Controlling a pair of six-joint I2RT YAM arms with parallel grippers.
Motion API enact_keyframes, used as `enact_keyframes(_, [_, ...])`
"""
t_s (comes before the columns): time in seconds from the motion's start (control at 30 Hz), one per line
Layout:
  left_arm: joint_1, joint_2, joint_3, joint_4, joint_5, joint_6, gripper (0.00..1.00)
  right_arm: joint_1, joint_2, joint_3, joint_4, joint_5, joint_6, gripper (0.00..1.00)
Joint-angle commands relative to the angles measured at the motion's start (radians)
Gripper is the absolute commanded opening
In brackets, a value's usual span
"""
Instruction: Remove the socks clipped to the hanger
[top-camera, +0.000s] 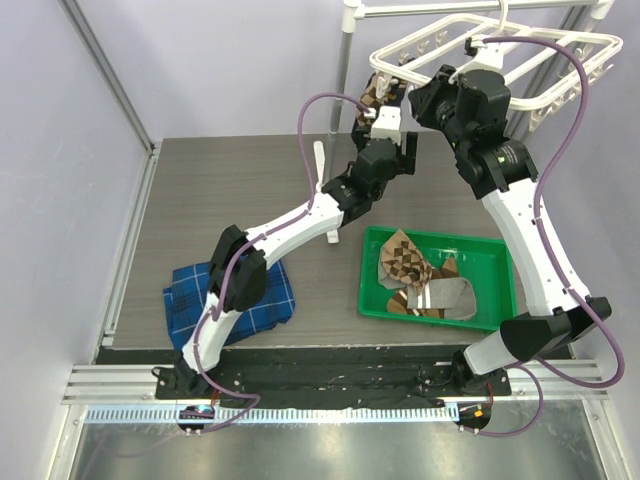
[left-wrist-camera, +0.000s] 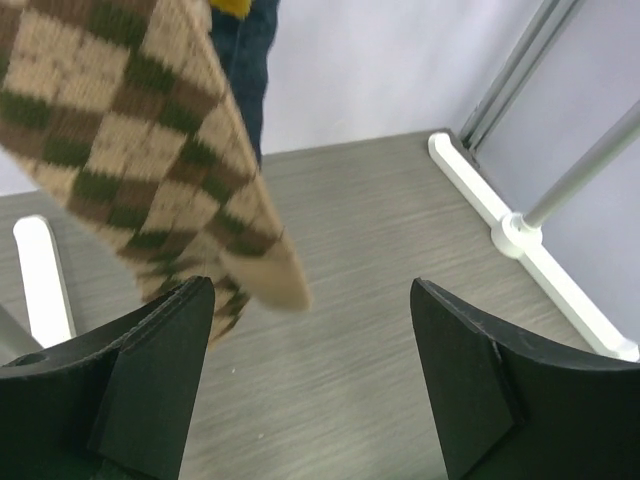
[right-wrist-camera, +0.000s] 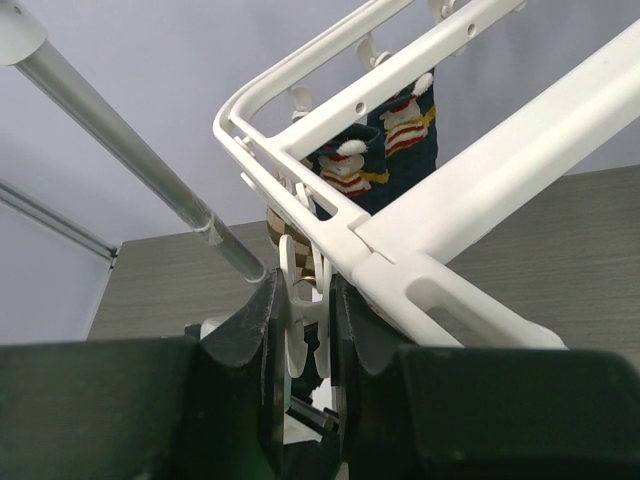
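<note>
The white hanger (top-camera: 545, 52) hangs at the back right on a metal stand. A brown argyle sock (left-wrist-camera: 130, 130) dangles from it, its cream toe just inside my left gripper's left finger (left-wrist-camera: 150, 370). My left gripper (left-wrist-camera: 312, 290) is open beneath the sock, with the toe end between its jaws. My right gripper (right-wrist-camera: 305, 285) is shut on a white clip (right-wrist-camera: 300, 320) under the hanger's bar (right-wrist-camera: 480, 170); the argyle sock (right-wrist-camera: 280, 222) shows just behind that clip. Dark navy socks (right-wrist-camera: 385, 150) with striped bands hang from clips farther along. In the top view both grippers meet at the hanger's left corner (top-camera: 385, 55).
A green tray (top-camera: 496, 247) at the front right holds several removed socks (top-camera: 415, 270). A folded blue plaid cloth (top-camera: 262, 300) lies front left under the left arm. The stand's pole (right-wrist-camera: 130, 140) and white feet (left-wrist-camera: 530, 245) are close by.
</note>
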Motion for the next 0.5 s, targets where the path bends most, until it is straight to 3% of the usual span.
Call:
enact_keyframes(0.0, [0.022, 0.039, 0.092, 0.028, -0.023, 0.031, 0.80, -0.009, -0.044, -0.001, 0.051, -0.024, 0.010, 0.01])
enact_keyframes(0.13, [0.045, 0.039, 0.080, 0.031, -0.049, -0.007, 0.62, -0.009, -0.050, -0.004, 0.050, -0.037, 0.007, 0.01])
enact_keyframes(0.27, [0.051, -0.002, -0.003, 0.092, -0.040, -0.029, 0.26, -0.013, -0.069, -0.018, 0.051, -0.057, 0.002, 0.02])
enact_keyframes(0.37, [0.051, -0.071, -0.095, 0.147, 0.032, -0.033, 0.08, -0.021, -0.090, -0.036, 0.054, -0.078, -0.016, 0.13])
enact_keyframes(0.4, [0.051, -0.090, -0.120, 0.170, 0.048, -0.040, 0.02, -0.023, -0.098, -0.042, 0.053, -0.083, -0.024, 0.24])
enact_keyframes(0.47, [0.051, -0.139, -0.176, 0.178, 0.081, -0.053, 0.00, -0.032, -0.113, -0.062, 0.053, -0.090, -0.032, 0.32])
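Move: The argyle sock hangs just in front of the open left fingers, its middle about 5 cm ahead, 4 cm to the left and 4 cm higher. Its clip is some 4 cm ahead, 4 cm left and 14 cm above that hand; the navy socks are about 13 cm ahead, 2 cm right and 7 cm up. The stand's near-left pole passes roughly 8 cm ahead and 11 cm left. From the right hand, already squeezing the clip, the sock's middle is about 3 cm ahead, 3 cm left and 10 cm below. Easing forward and left about 3 cm into the hanging argyle sock, the left hand shuts its wide-open fingers and pinches the sock's cloth, then sinks some 3 to 4 cm as they finish closing, the wrist barely turning. The right fingers keep the clip between them almost in place, drawing back about 1 cm at the end. ##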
